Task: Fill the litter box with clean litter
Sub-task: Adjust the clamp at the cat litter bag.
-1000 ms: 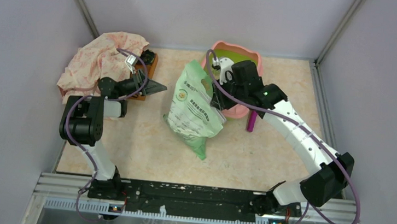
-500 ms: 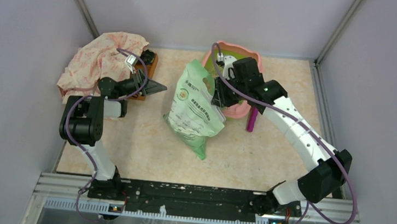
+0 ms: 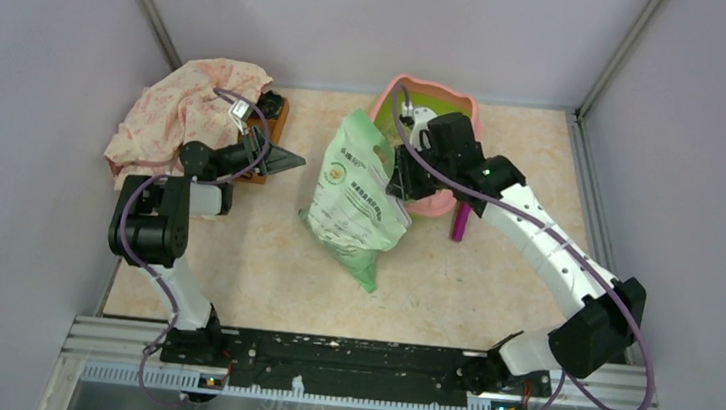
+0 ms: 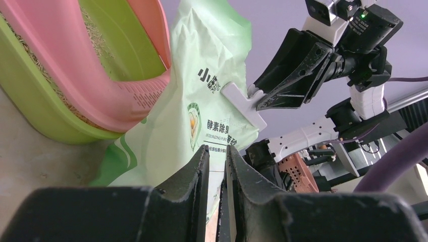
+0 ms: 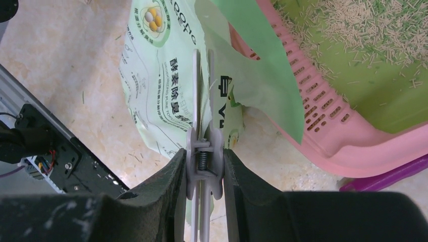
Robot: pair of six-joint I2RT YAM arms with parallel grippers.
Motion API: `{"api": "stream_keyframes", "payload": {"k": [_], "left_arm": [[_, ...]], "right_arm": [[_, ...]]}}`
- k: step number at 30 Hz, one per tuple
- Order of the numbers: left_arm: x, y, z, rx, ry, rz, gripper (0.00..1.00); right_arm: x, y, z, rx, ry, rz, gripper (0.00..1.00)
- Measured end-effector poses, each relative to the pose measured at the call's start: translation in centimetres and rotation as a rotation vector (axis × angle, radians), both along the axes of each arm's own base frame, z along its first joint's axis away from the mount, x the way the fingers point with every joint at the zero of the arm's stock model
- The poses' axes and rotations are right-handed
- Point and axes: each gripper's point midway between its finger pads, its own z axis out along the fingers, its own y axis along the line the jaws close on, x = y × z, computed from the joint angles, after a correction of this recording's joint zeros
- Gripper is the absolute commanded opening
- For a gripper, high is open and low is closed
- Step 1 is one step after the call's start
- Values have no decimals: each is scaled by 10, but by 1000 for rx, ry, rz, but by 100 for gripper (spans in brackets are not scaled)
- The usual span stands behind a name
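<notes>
The litter box (image 3: 431,86), pink-rimmed with a lime-green inside, stands at the back centre. A thin scatter of clean litter (image 5: 363,25) lies on its floor. A light green printed bag (image 3: 354,204) leans against the box's slotted pink ledge (image 5: 323,126). A pale grey spring clip (image 5: 203,166) is clamped on the bag's top edge, and my right gripper (image 5: 203,154) is shut on that clip. My left gripper (image 3: 298,162) hovers left of the bag, its jaws a narrow gap apart with nothing between them (image 4: 217,148).
A pink floral cloth (image 3: 187,108) is heaped at the back left over a brown item (image 3: 275,116), just behind my left arm. A magenta scoop (image 3: 460,221) lies on the floor beside the box's right front. Grey walls close in three sides.
My right wrist has shifted slightly near the box, keeping the clip and the bag's top with it. The left arm has not moved.
</notes>
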Motion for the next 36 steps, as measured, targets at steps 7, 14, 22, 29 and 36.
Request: {"api": "stream_keyframes", "payload": {"k": [7,14,22,29,36], "left_arm": [[0,0,0,0,1,0,24],[0,0,1,-1,0,-1,34],[4,-6,20,9,-81,-31,49],[8,-26,29,47,-221,-99,48],[27,-34,15,97,-327,-104,47]], "right_arm": [[-2,-3,1,18,-27,-11,0],[1,-3,4,34,-30,-27,0],[-1,-3,3,43,-14,-35,0],[0,-3,4,50,-10,-35,0],[-2,-2,7,57,-6,-26,0]]}}
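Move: The cat litter bag's far top corner stands about 10 cm ahead of the left hand, 9 cm to its right and roughly level with it; the bag's middle is some 11 cm right, 5 cm back and 8 cm down. The clamp is about 19 cm right of that hand and 7 cm back; the litter box is 9 cm ahead, 23 cm right, 18 cm lower. From the right hand, which grips the clamp, the bag's middle lies about 6 cm left, 2 cm back and 9 cm down. The cat litter bag's far top corner is what the left hand draws nearer to: after a short wait it rises some 3 cm while its fingers part clearly wider, swings right and sinks back halfway, then eases forward, ending about 5 cm from its start and rolled some 20 degrees, forward side up. The right hand keeps its pinch on the clamp at the bag's mouth and stays nearly in place. ##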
